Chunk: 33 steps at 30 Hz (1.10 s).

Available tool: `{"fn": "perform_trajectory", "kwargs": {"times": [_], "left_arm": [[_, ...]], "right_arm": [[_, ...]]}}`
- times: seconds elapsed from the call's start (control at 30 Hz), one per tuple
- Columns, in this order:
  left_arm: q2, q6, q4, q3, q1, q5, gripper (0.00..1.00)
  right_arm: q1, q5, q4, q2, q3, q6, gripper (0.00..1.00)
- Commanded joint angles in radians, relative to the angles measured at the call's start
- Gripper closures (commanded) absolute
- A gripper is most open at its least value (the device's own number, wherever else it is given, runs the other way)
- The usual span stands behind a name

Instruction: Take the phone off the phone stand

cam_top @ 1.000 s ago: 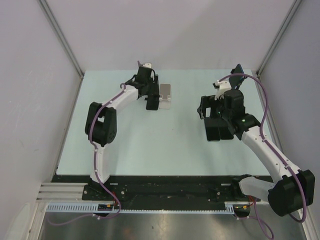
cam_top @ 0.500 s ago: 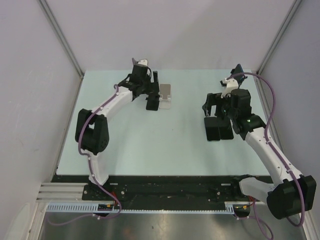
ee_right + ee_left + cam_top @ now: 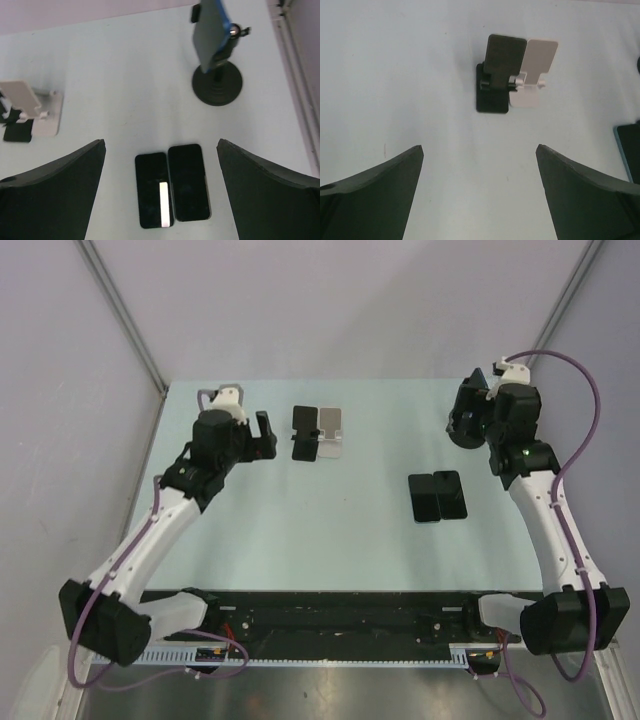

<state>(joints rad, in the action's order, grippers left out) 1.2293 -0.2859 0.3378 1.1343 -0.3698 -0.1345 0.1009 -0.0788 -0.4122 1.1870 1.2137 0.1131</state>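
A blue-cased phone [image 3: 210,30] stands on a black round-base stand [image 3: 217,80] at the back right; in the top view my right gripper hides most of it. Two black phones [image 3: 437,497] lie flat side by side on the table, also in the right wrist view [image 3: 172,190]. An empty black stand [image 3: 304,433] and an empty white stand [image 3: 331,430] sit together at the back centre, also in the left wrist view [image 3: 498,72]. My left gripper [image 3: 264,432] is open and empty, left of these stands. My right gripper [image 3: 466,423] is open and empty, raised behind and to the right of the flat phones.
The table [image 3: 300,530] is pale green with grey walls on the left, back and right. A metal frame post [image 3: 290,35] runs along the right edge close to the round-base stand.
My left gripper has drawn back to the left, away from the two empty stands. My right gripper has risen and moved back right, off the two flat phones, which have stayed put.
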Motion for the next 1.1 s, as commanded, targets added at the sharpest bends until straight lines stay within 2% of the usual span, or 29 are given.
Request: {"fn": "perform_trajectory", "kwargs": {"times": [0.0,0.17,0.3,0.53,0.73,0.83,0.93,0.97,1.03,1.07], "left_arm": [[-0.155,0.059,0.007,-0.177,0.006,-0.056,0.0],[-0.223,0.105,0.006,-0.29,0.006,-0.177,0.0],[-0.24,0.122,0.0,-0.286,0.006,-0.24,0.0],[-0.238,0.111,-0.011,-0.294,0.006,-0.24,0.0],[-0.221,0.117,-0.014,-0.291,0.011,-0.249,0.0],[-0.208,0.117,-0.013,-0.289,0.02,-0.246,0.0],[-0.205,0.117,-0.014,-0.288,0.032,-0.235,0.0],[-0.203,0.116,-0.013,-0.288,0.038,-0.232,0.0],[-0.2,0.116,-0.014,-0.288,0.043,-0.225,0.0],[-0.202,0.116,-0.014,-0.288,0.048,-0.221,0.0]], "right_arm": [[-0.088,-0.098,-0.057,0.074,0.111,0.03,0.0],[-0.159,-0.03,-0.053,0.218,0.205,0.008,0.0],[-0.184,0.062,0.002,0.316,0.277,-0.091,0.0],[-0.23,0.195,0.079,0.463,0.351,-0.196,0.04],[-0.244,0.257,0.073,0.575,0.44,-0.243,0.12],[-0.251,0.289,0.076,0.628,0.477,-0.26,0.19],[-0.253,0.35,0.061,0.655,0.504,-0.274,0.34],[-0.254,0.362,0.068,0.655,0.504,-0.273,0.43],[-0.251,0.379,0.073,0.655,0.504,-0.273,0.54],[-0.253,0.382,0.073,0.655,0.504,-0.273,0.66]]}}
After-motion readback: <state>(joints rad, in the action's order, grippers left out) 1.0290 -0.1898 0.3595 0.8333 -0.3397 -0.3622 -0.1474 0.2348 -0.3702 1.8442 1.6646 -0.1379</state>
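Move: Ahead and to the right of the right hand is the phone in its stand, some 17 cm farther out, 7 cm to the right and 7 cm lower. The stand's round base lies about 16 cm ahead, 11 cm right and 25 cm below; two flat phones side by side on the table lie roughly 6 cm back, 1 cm right and 26 cm below. From the left hand the phone is about 18 cm ahead, 54 cm right and 4 cm lower. Swinging right at first, then driving forward about 15 cm in all and sinking some 7 cm, the right hand goes to the phone's near edge, tips down slightly, turns clockwise, then back counter-clockwise, and closes its wide-open fingers to half around that edge; a grip can't be made out. The empty left hand retreats back, left and down, staying open. ##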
